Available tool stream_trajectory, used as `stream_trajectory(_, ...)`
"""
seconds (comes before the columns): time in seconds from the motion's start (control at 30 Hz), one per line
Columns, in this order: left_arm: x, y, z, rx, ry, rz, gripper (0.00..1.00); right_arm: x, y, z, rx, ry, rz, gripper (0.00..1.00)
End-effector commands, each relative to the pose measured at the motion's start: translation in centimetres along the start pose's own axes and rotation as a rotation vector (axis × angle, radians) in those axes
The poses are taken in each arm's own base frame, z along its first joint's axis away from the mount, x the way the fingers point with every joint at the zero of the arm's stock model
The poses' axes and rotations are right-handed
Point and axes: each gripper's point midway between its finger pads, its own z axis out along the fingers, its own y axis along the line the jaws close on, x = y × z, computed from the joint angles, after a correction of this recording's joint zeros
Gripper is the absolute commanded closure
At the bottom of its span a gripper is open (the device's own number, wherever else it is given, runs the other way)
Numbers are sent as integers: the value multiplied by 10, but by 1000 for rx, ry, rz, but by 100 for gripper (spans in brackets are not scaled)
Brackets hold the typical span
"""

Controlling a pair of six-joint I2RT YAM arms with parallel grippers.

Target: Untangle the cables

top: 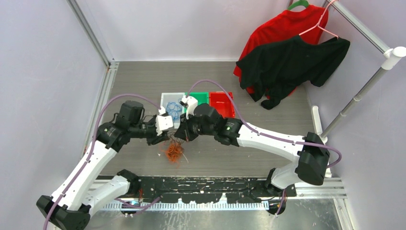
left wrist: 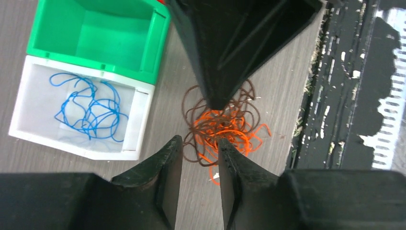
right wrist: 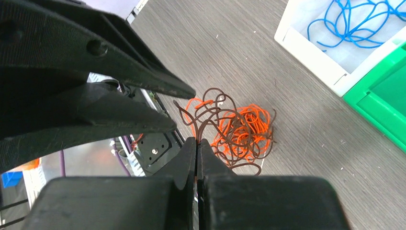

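Note:
A tangle of orange cable [left wrist: 225,125] and dark brown cable [right wrist: 239,136] lies on the grey table [top: 143,76], also seen from above as a small heap [top: 174,152]. My right gripper [right wrist: 197,142] is held well above the heap and is shut on a strand of the brown cable. My left gripper [left wrist: 200,146] faces it from the other side. Its jaws stand apart, with brown and orange loops lying between the fingertips [left wrist: 168,154]. A blue cable [left wrist: 88,108] lies loose in the white bin [left wrist: 143,103].
A green bin [left wrist: 155,43] sits beside the white bin, and a red bin [top: 221,101] beyond it. Red and black shirts [top: 287,52] hang on a rack at the back right. The black mounting rail [top: 215,184] runs along the near edge.

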Motion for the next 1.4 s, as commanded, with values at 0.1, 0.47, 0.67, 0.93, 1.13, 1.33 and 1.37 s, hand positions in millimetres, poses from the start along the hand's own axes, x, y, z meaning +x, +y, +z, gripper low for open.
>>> stream_trajectory(0.1,-14,22,3,-85,-29,57,82,-21,28,-18,-92,-48,-9,99)
stream_trajectory(0.47,-31,26,-14,-119,-41,134,100,-29,41,-34,-147,-95,42,82)
stream_trajectory(0.67,-56,24,-40,-181,-114,296,100,-40,35,-59,-173,-155,108,46)
stream_trajectory(0.93,-83,14,-62,-204,-208,416,100,-80,13,-91,-79,-284,77,31)
stream_trajectory(1.13,-105,4,-73,-184,-293,419,100,-96,6,-75,-17,-268,11,25)
stream_trajectory(1.33,-115,3,-77,-181,-325,394,100,-93,37,-46,-118,-232,-61,22)
stream_trajectory(1.37,-116,2,-78,-183,-328,396,100,-90,44,-42,-141,-221,-74,21)
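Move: The brown cable hangs from my closed right fingers; the part my open left hand wants is about 2 cm to its right, 1 cm ahead and 3 cm down. From my right hand those loops lie roughly 2 cm left, level fore and aft, and 4 cm below. The orange cable pile is some 3 cm right of my left hand, 2 cm back and 17 cm down; the white box sits about 18 cm ahead and 2 cm right, 15 cm down. I nudge my left hand forward a little and shut its fingers on the brown cable beside my right fingertips, then lift it about 10 cm, rolling it some 25 degrees so its forward side rises. As that lift begins, my right hand opens and lets go, backing off to the right while rising, then going forward and finally swinging partway back left, fingers wide and dipping slightly. ##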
